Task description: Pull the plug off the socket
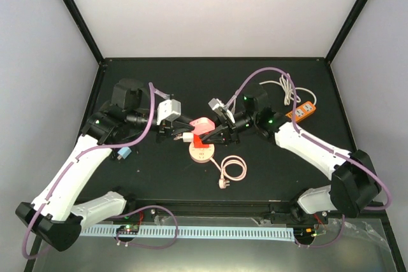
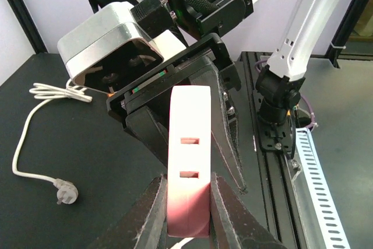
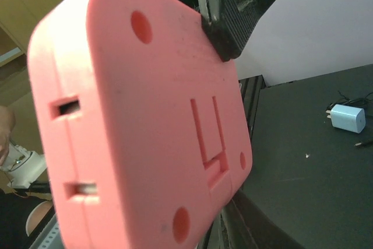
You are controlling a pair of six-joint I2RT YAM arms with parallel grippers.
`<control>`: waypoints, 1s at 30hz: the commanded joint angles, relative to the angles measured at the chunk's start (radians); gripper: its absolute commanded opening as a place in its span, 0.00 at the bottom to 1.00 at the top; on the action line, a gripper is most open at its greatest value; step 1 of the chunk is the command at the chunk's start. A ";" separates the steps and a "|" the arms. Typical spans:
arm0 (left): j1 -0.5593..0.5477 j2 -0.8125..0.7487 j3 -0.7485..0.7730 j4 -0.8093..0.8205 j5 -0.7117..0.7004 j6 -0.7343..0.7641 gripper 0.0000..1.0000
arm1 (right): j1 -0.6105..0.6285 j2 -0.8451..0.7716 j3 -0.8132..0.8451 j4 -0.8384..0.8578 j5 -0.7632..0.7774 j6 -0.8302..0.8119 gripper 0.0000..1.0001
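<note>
The pink socket [image 1: 203, 125] hangs above the middle of the black table [image 1: 146, 176], caught between both grippers. In the left wrist view my left gripper [image 2: 187, 179] is shut on its narrow edge [image 2: 187, 144], which shows two empty slots. My right gripper [image 1: 214, 133] reaches in from the right side, its fingers [image 2: 226, 138] flanking the same block. The right wrist view is filled by the socket's broad back [image 3: 145, 115], with a ribbed black pad [image 3: 230, 18] on its top edge. A small white plug [image 1: 185, 137] shows just under the left fingers. I cannot tell whether it sits in the socket.
A round pink disc [image 1: 201, 151] with a coiled cable [image 1: 232, 169] lies right below the socket. An orange power strip [image 1: 301, 111] with white cord [image 1: 275, 85] sits back right. A blue-white adapter [image 1: 124, 153] lies at the left. A perforated rail [image 1: 210, 230] runs along the front edge.
</note>
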 commanded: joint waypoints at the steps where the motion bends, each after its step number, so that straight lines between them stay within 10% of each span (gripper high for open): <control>1: -0.007 0.000 -0.020 -0.129 -0.037 0.046 0.01 | 0.018 0.010 0.104 0.039 -0.017 -0.046 0.28; 13: 0.207 -0.018 -0.012 -0.130 -0.165 0.012 0.02 | -0.012 0.003 0.078 -0.251 0.024 -0.271 0.71; 30: 0.752 0.412 0.073 -0.157 -0.310 0.151 0.02 | -0.049 -0.032 0.077 -0.395 0.272 -0.404 0.88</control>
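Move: The pink plug is already up in the left fingers. The open far-left table it is carried towards lies some 24 cm ahead, 22 cm left and 30 cm below the left hand. The red socket block stands about 6 cm ahead of that hand and 27 cm below, level sideways, on the round power strip, 4 cm ahead and 30 below. From the right hand, the pink plug's middle is about 2 cm ahead, 1 cm left and 4 cm above. The pink plug leaves the right fingers as they spread wide beside it, the right hand easing some 3 cm down and slightly forward. Still pinching the plug, the left hand then sweeps it left, forward and down towards the open far-left table, about 28 cm in all and gathering speed, while the wrist swings roughly 45 degrees counter-clockwise. ##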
